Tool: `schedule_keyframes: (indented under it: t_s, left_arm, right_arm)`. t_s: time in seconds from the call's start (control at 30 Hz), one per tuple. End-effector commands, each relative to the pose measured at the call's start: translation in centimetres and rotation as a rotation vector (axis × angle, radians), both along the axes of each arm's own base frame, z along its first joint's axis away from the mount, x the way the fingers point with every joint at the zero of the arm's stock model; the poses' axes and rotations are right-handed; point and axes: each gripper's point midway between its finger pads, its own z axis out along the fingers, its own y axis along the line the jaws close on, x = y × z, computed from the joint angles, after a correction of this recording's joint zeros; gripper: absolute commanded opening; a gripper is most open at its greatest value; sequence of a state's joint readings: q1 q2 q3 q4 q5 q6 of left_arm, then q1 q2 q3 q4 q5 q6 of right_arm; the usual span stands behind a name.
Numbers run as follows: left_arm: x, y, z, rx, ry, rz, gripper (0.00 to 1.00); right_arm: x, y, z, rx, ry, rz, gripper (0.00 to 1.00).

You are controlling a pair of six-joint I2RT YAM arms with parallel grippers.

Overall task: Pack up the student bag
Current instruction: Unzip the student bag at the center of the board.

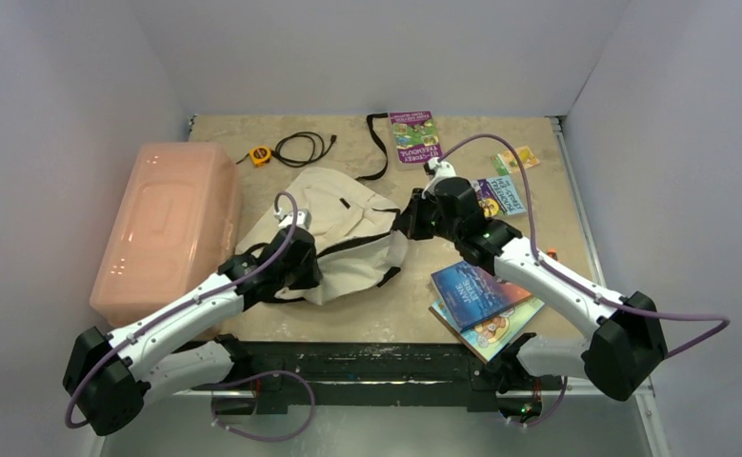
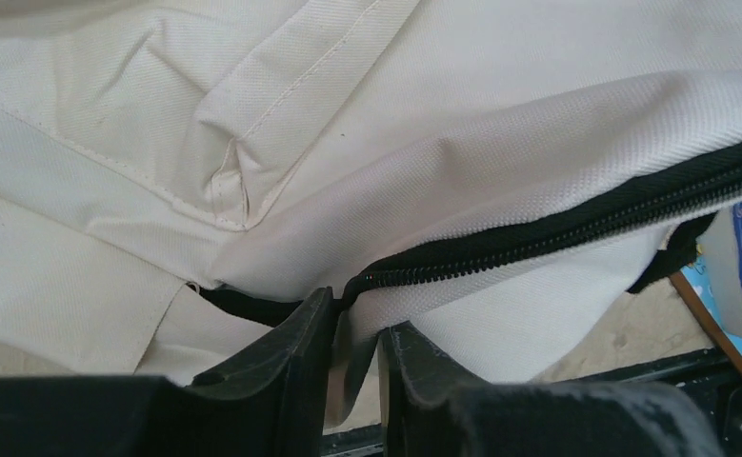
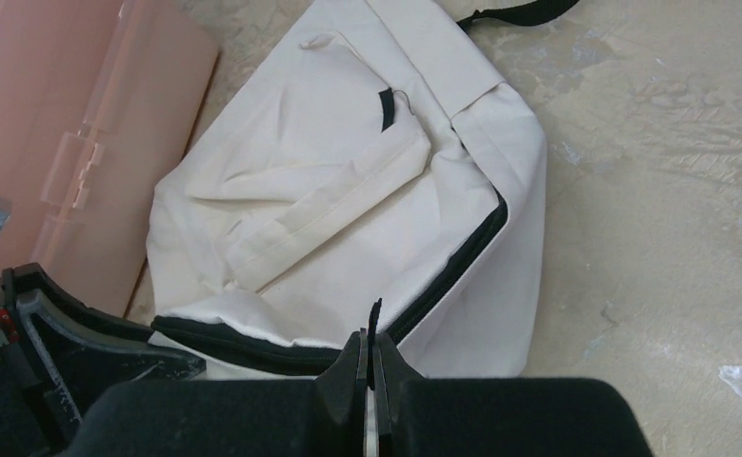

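Note:
The student bag [image 1: 343,224], cream canvas with a black zipper, lies on its side in the middle of the table, its opening toward the arms. My left gripper [image 1: 295,262] is at the bag's near left edge. In the left wrist view its fingers [image 2: 357,319] stand slightly apart, a fold of the bag's cloth [image 2: 352,362] hanging loosely between them just below the zipper [image 2: 538,233]. My right gripper [image 1: 410,224] is at the bag's right side. In the right wrist view it [image 3: 369,347] is shut on a thin black zipper pull [image 3: 374,319] by the bag [image 3: 348,190].
A large pink bin [image 1: 167,228] stands left of the bag. Two picture books [image 1: 481,290] lie stacked near the front right. A purple book [image 1: 414,136], another book [image 1: 502,195], a black strap [image 1: 378,148], a black cable [image 1: 305,148] and an orange tape measure [image 1: 261,155] lie at the back.

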State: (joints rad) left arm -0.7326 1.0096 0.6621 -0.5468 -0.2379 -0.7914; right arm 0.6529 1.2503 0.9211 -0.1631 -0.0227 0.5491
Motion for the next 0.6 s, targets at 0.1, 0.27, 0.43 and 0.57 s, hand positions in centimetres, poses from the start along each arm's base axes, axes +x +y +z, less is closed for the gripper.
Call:
schedule_keyframes:
  t_s: [0.1,0.27,0.43,0.57]
  left_arm:
    - [-1.0,-1.8,5.3,-0.065,-0.050,-0.210,0.60]
    - [-1.6,-2.7,10.1,-0.109,-0.146,-0.348,0.74]
    - [-0.7,-4.5,14.4,-0.126,-0.270,-0.477,0.92]
    - [1.7,-5.8,15.9,-0.125,-0.407,-0.502,0.87]
  right_arm:
    - [0.8,2.0,3.8,0.086,-0.077,0.105,0.00]
    - [0.4,2.9,3.7,0.097,-0.038,0.165,0.00]
    - [-0.5,3.8,4.7,0.143,-0.019,0.233,0.00]
    - [-0.9,4.5,5.9,0.198,0.012,0.253,0.00]
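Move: The left hand grips the student bag's near edge; the bag's middle lies about 9 cm ahead, 3 cm right and 4 cm below. The zipper pull, already in the right fingers, is some 9 cm ahead, 19 cm right and 10 cm above the left hand. From the right hand the bag's middle is level, 15 cm left and 13 cm down, and the Jane Eyre book 13 cm back, 17 cm right, 18 cm down. Left fingers open, releasing the bag, and rise about 14 cm while the right keeps the zipper pull, easing left. ##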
